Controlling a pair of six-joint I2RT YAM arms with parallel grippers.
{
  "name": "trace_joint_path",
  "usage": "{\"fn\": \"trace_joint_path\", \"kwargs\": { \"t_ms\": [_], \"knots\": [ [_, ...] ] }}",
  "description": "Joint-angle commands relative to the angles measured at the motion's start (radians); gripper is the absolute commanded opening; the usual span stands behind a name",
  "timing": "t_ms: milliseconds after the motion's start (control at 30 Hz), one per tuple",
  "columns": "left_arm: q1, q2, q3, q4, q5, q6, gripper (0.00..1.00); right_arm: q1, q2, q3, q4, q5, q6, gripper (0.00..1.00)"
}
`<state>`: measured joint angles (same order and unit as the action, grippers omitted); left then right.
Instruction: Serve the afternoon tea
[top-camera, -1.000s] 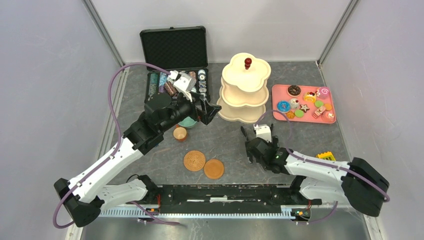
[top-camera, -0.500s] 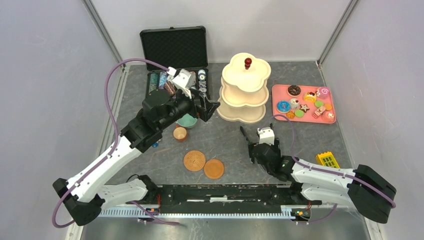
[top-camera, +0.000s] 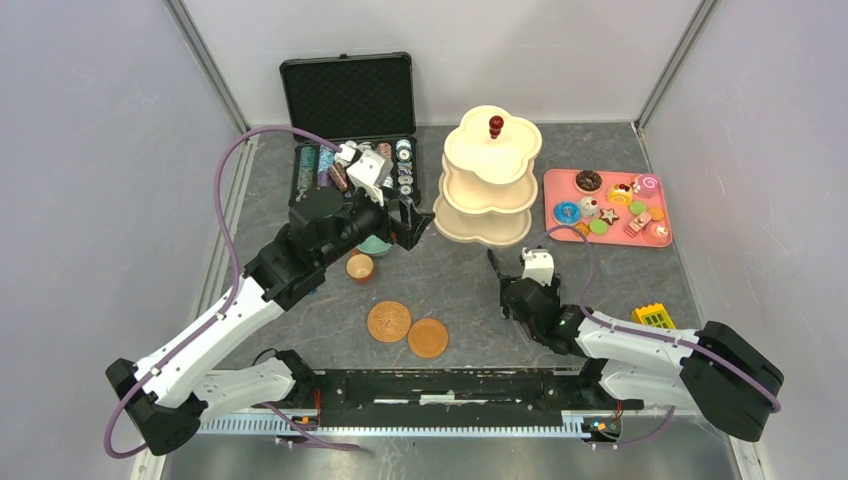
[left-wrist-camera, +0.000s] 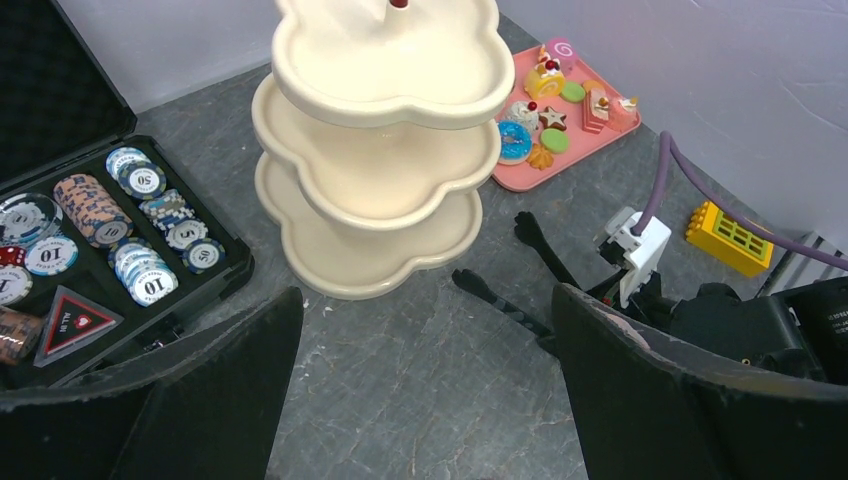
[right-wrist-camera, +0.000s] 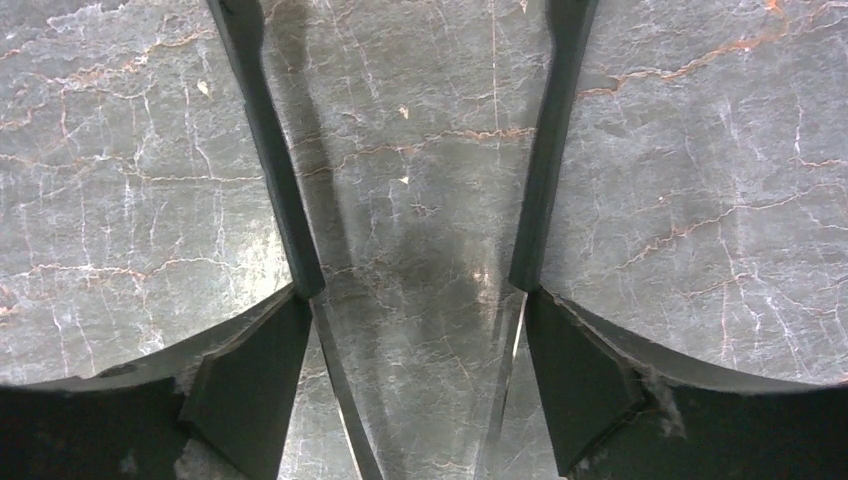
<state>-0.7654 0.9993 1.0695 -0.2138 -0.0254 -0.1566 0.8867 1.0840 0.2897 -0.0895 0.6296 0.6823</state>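
The cream three-tier stand (top-camera: 490, 178) with its red knob (top-camera: 496, 125) rises at the back centre, and the left wrist view shows its tiers (left-wrist-camera: 380, 150) bare. Toy pastries lie on a pink tray (top-camera: 655, 238) to its right. A teal cup (top-camera: 377, 246), half hidden by my left arm, stands behind the small brown cup (top-camera: 360, 267). Two brown saucers (top-camera: 389, 321) (top-camera: 428, 338) lie near the front. My left gripper (top-camera: 416, 222) (left-wrist-camera: 425, 300) is open and empty just left of the stand. My right gripper (top-camera: 508, 262) (right-wrist-camera: 405, 15) holds a pair of black-tipped tongs over bare table, in front of the stand.
An open black case of poker chips (top-camera: 350, 150) (left-wrist-camera: 90, 235) sits at the back left. A yellow toy brick (top-camera: 653, 318) (left-wrist-camera: 728, 238) lies by my right arm. Grey walls close in the table on both sides and at the back.
My right gripper's jaws have narrowed a little, and its wrist has shifted slightly right. My left gripper has drawn back a touch to the left.
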Motion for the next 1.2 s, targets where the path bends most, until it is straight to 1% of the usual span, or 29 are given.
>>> {"fn": "trace_joint_path", "kwargs": {
  "t_ms": [0,100,233,300,433,667,733,933,1067,1167],
  "knots": [
    [-0.005,-0.031,-0.005,0.028,-0.015,0.046,1.00,-0.012,0.029,-0.008,-0.079,-0.010,0.001,0.78],
    [-0.005,-0.034,-0.008,0.032,-0.009,0.042,1.00,-0.012,0.028,-0.001,-0.081,-0.022,-0.008,0.73],
    [-0.005,-0.032,-0.011,0.033,-0.005,0.040,1.00,-0.012,-0.010,0.024,-0.099,-0.047,-0.014,0.72],
    [-0.004,-0.029,-0.011,0.034,-0.003,0.038,1.00,-0.012,-0.043,0.052,-0.141,-0.052,-0.003,0.71],
    [-0.005,-0.027,-0.010,0.033,0.002,0.036,1.00,-0.017,-0.134,0.098,-0.236,-0.051,0.027,0.65],
    [-0.005,-0.031,-0.010,0.034,0.013,0.028,1.00,-0.077,-0.239,0.209,-0.378,-0.081,-0.012,0.64],
    [-0.005,-0.032,-0.011,0.034,0.015,0.026,1.00,-0.116,-0.254,0.242,-0.403,-0.115,-0.059,0.63],
    [-0.006,-0.042,-0.008,0.034,0.022,0.023,1.00,-0.357,-0.250,0.335,-0.477,-0.244,-0.235,0.63],
    [-0.006,-0.042,0.002,0.034,0.022,0.014,1.00,-0.500,-0.179,0.455,-0.522,-0.289,-0.359,0.63],
    [-0.006,-0.021,0.072,-0.011,0.053,-0.017,1.00,-0.609,-0.097,0.533,-0.548,-0.369,-0.425,0.62]
  ]
}}
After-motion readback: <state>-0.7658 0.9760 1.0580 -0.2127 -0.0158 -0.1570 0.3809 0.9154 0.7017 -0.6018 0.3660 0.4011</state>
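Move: The tongs lie open between the right gripper's fingers, their middle about at the hand point and their black tips pointing forward. From this hand, the pink tray's middle is about 18 cm ahead and 15 cm to the right, at much the same height; the tiered stand is roughly 18 cm ahead and 8 cm left, and the yellow brick some 23 cm right and 3 cm back. From the left hand, the tongs lie about 20 cm right, 5 cm back and 32 cm below. Close the right gripper partway on the two arms of the tongs, near where the black ends meet the metal, squeezing them towards each other. Ease back about a centimetre, then lift roughly 11 cm and, once well up, swing about 8 cm right and some 5 cm forward towards the pink tray, turning slightly clockwise and keeping the grip. ##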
